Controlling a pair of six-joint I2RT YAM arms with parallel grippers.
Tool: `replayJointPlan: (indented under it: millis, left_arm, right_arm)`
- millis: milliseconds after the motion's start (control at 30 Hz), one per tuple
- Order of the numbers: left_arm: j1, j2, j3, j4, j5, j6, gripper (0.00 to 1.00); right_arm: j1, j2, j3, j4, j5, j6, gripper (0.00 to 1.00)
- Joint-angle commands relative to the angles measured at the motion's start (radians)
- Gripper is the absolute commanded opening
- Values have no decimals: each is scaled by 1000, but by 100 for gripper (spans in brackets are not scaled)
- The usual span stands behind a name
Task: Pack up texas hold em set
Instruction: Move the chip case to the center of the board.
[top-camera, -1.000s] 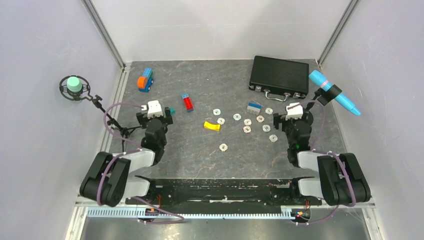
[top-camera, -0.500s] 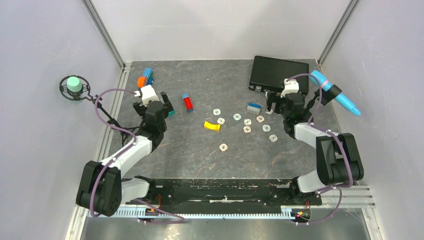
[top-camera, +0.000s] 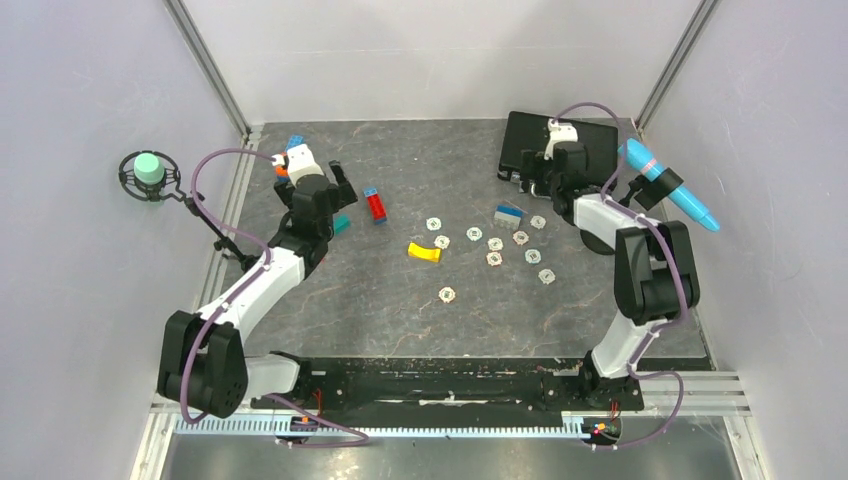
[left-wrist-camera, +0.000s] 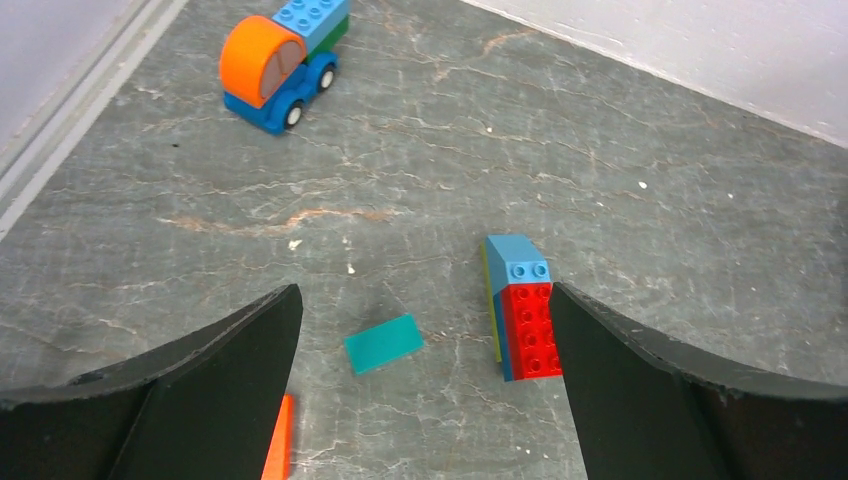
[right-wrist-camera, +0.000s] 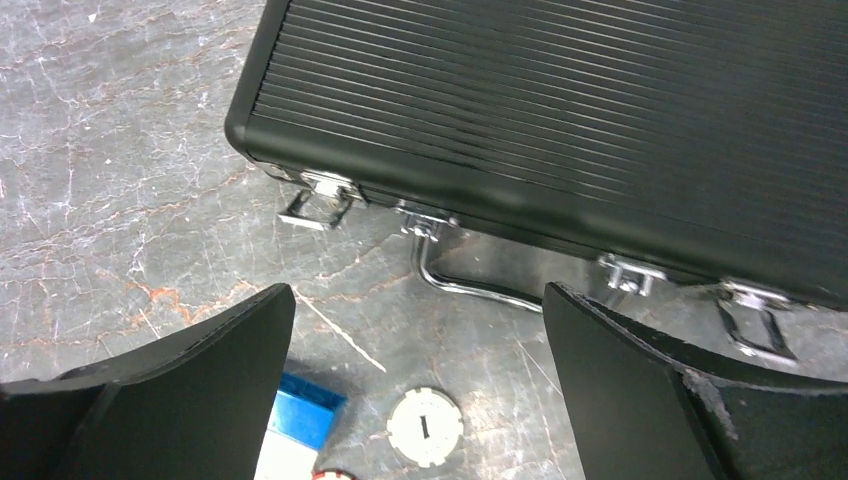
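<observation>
The texas hold em set's black ribbed briefcase (top-camera: 600, 150) lies shut at the back right, its silver handle (right-wrist-camera: 470, 285) facing me. Several round pale-edged chips (top-camera: 495, 243) lie scattered over the middle of the dark table. My right gripper (top-camera: 537, 186) hovers open just in front of the case's (right-wrist-camera: 560, 100) handle side and holds nothing (right-wrist-camera: 418, 290). A white chip (right-wrist-camera: 424, 427) lies on the table below its gap. My left gripper (top-camera: 342, 196) is open and empty at the left, far from the case (left-wrist-camera: 422, 295).
A red and blue brick (left-wrist-camera: 520, 315) lies by my left gripper's right finger, with a teal tile (left-wrist-camera: 383, 343) under the gap. An orange and blue toy car (left-wrist-camera: 283, 62) is at the back left. Also here: a yellow block (top-camera: 424, 251), a blue and white block (top-camera: 508, 212), and a blue marker (top-camera: 668, 185) by the right wall.
Both arms have stretched away from their bases. The right gripper moved up to the briefcase's handle side, the left toward the toy car and red brick. Both stayed open.
</observation>
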Motion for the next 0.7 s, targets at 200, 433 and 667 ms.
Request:
replayJointPlan:
  millis: [200, 433, 667]
  left_arm:
    - [-3, 13, 73, -60, 120, -75, 100]
    - [-2, 6, 79, -77, 157, -77, 100]
    - [-3, 22, 89, -81, 197, -83, 100]
  right_arm:
    - [77, 176, 234, -129, 0, 14, 98]
    - [84, 179, 183, -155, 37, 32, 98]
    - [84, 177, 117, -117, 60, 4, 98]
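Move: Ahead of the right hand and some 8 cm below, the chip case has its middle about 15 cm farther out and 7 cm to the right. The case's handle is roughly 4 cm ahead and 5 cm right, its left latch 8 cm ahead and 5 cm left. The nearest chip lies 4 cm back, straight in line; the grey-blue brick 3 cm back and 7 cm left. From the left hand the case is about 23 cm ahead and 55 cm right. Sinking about 6 cm in all, the open right hand first swings forward and some 5 cm left, then draws back those 2 cm or so as it drops, tipping down about 10 degrees. It ends low before the case's front, opposite the gap between left latch and handle. The left hand, also open and still high, drifts 3 cm right towards the case, turning slightly clockwise. ##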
